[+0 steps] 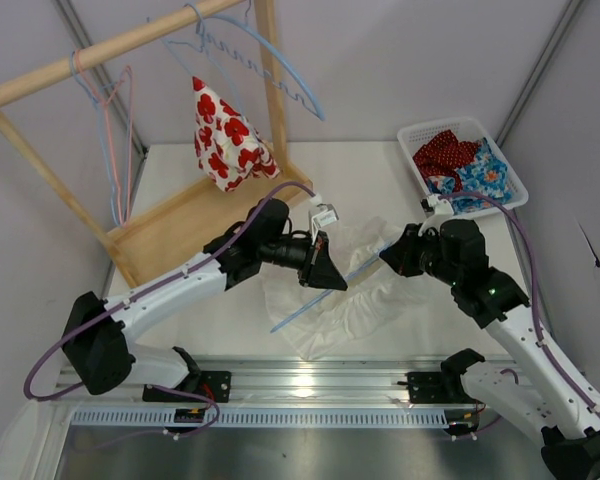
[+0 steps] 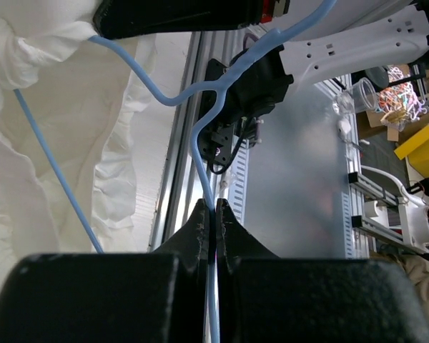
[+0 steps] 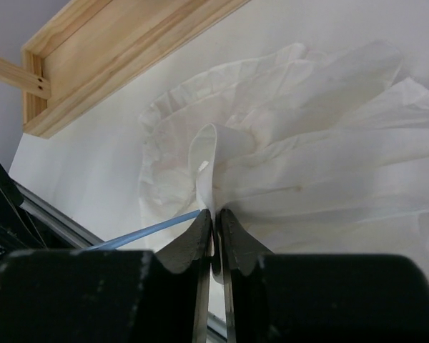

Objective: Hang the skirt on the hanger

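The white skirt (image 1: 350,290) lies crumpled on the table between my two arms. A light-blue wire hanger (image 1: 330,288) lies slanted across it. My left gripper (image 1: 325,268) is shut on the hanger's wire (image 2: 204,179), which runs up from between the jaws (image 2: 214,207) to its hook. The skirt (image 2: 50,143) bunches over the hanger's far shoulder. My right gripper (image 1: 390,257) is pinched on a fold of the skirt's edge (image 3: 307,143); the jaws (image 3: 216,213) stand almost together with cloth between them. The hanger's end (image 3: 150,230) touches the left finger.
A wooden clothes rack (image 1: 180,215) stands at the back left, with a red-flowered garment (image 1: 225,135) hanging on it and spare hangers (image 1: 115,120) on its rail. A white basket (image 1: 508,160) of coloured clothes sits at the back right. The metal rail runs along the near edge.
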`<state>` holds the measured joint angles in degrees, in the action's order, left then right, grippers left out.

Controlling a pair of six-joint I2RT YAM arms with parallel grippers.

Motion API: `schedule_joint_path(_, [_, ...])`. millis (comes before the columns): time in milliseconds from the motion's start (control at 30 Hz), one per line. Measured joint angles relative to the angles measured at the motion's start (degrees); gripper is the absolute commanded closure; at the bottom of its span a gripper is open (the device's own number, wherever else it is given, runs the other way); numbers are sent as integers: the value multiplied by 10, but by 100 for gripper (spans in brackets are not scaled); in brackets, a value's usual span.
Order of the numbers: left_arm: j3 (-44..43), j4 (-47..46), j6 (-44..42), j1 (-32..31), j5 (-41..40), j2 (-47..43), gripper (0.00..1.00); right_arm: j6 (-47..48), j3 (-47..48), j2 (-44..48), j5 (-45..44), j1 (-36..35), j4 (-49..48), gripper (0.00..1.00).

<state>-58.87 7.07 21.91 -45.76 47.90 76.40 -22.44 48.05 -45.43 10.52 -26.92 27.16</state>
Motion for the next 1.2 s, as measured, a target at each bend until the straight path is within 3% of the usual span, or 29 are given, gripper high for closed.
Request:
schedule_joint_path(133, [11,-31,0,0,-14,15,100,-5,0,-5,-8,-3,13,79])
schedule_joint_path(367, [26,-78,-2,0,-61,38,100,-17,-1,-2,2,-5,23,51])
schedule_joint_path(467, [26,-90,-2,0,-78,46,100,-19,-14,11,18,-6,21,43])
schedule_joint_path(867, [30,-106,-16,-4,-130,68,100,-30,-63,98,3,-11,-3,33])
schedule_joint_path(1200, [30,-104,-29,-24,-191,88,100,-12,-64,36,-48,-35,-84,36])
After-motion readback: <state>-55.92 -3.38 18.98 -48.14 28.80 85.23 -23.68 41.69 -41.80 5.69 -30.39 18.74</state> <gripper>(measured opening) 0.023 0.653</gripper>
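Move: The left hand holds the blue hanger; the white skirt's waistband, where its end is headed, lies about 7 cm ahead and 8 cm right, roughly level. That edge is right at the right hand's barely parted fingertips. The rest of the white skirt spreads roughly 15 cm below, its middle about 4 cm ahead of the left hand and level sideways; the rack's near right corner is some 28 cm ahead of the left hand, 7 cm left and 14 cm below. The left hand keeps its grip on the hanger and carries it down and forward, about 6 cm each way and slightly to the right, turning some 15 degrees counter-clockwise so that the leading shoulder goes in with the waist opening of the white skirt. Meanwhile the right fingers spread wide and let go of the waistband; the hand draws back about 3 cm while dipping a little, then comes forward and up again almost to its starting place and stays open above the waist opening by the hanger's hook. ##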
